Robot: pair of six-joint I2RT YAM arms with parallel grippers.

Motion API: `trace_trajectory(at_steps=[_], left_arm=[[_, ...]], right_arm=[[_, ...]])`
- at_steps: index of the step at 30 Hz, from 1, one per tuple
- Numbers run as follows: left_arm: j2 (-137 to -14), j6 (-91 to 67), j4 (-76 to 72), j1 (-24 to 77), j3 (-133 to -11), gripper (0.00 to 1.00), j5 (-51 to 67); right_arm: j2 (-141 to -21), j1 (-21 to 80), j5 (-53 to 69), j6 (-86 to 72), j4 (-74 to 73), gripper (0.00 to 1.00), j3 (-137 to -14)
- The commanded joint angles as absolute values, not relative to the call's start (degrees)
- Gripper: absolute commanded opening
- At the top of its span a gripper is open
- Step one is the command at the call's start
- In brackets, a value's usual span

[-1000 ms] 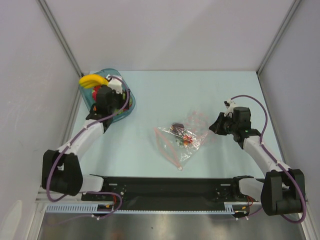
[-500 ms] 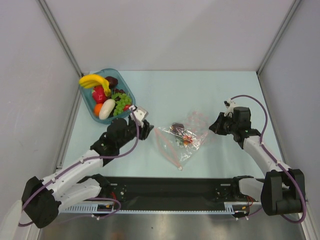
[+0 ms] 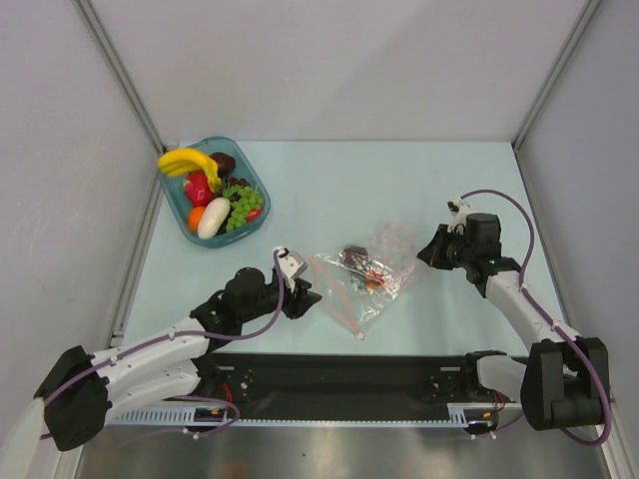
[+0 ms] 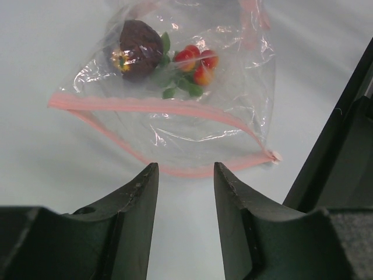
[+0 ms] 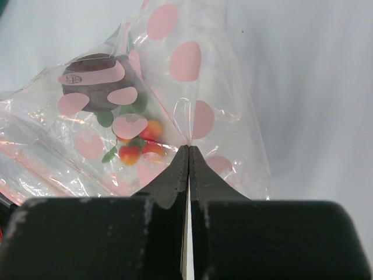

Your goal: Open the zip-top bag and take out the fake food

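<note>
The zip-top bag (image 3: pixel 361 274) lies mid-table, clear with a pink zip strip, its mouth open toward my left gripper. Inside it are a dark purple piece (image 4: pixel 137 49) and a small red-orange cluster with green leaves (image 4: pixel 195 61). My left gripper (image 3: pixel 308 289) is open and empty, with its tips just short of the zip strip in the left wrist view (image 4: pixel 185 166). My right gripper (image 3: pixel 424 254) is shut and pinches the bag's far end (image 5: pixel 192 87) at its tips (image 5: pixel 189 146). More fake food sits in the teal tray: a banana (image 3: pixel 185 160), grapes (image 3: pixel 240 205) and a white oval piece (image 3: pixel 213 220).
The teal tray (image 3: pixel 262 190) stands at the back left near the left wall. Grey walls close in the table on the left, back and right. A black rail (image 3: pixel 339 364) runs along the near edge.
My left arm has swung from over the teal tray down and right to the bag's mouth, uncovering the tray's fruit. The right arm and the bag have not moved.
</note>
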State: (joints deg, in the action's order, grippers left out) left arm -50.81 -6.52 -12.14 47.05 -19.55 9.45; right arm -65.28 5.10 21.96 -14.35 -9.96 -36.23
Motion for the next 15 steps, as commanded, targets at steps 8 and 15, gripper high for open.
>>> trace_trajectory(at_steps=[8, 15], left_arm=[[-66.2, -6.8, -30.0, 48.3, -20.9, 0.49, 14.0], [-78.3, -5.1, -35.2, 49.3, -25.7, 0.48, 13.9]], right_arm=[[-65.4, 4.9, 23.0, -14.0, -9.0, 0.00, -36.4], [-65.7, 4.9, 22.9, -14.0, -9.0, 0.00, -36.5]])
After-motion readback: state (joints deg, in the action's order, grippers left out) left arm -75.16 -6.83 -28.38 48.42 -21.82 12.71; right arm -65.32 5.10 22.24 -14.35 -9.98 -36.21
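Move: The cherries in the clear bag lie about 15 cm to the right of the left hand, 10 cm ahead and 8 cm below it. The bag's open zip mouth comes first, some 6 cm to the right and 6 cm ahead, and the dark fruit sits beside the cherries, roughly 11 cm to the right and 15 cm ahead of the hand. From the right hand, still shut on the bag's far edge, the cherries are about 10 cm to the left, level fore and aft, and 6 cm lower. Towards the bag's mouth and the cherries beyond it the left hand sinks about 5 cm while sliding some 4 cm to the right, the descent quickening after a mostly sideways start. Its fingers stay half open and the wrist turns barely 5 degrees, arriving close over the pink zip strip; contact can't be made out. The right hand stays put and keeps its pinch on the bag. ##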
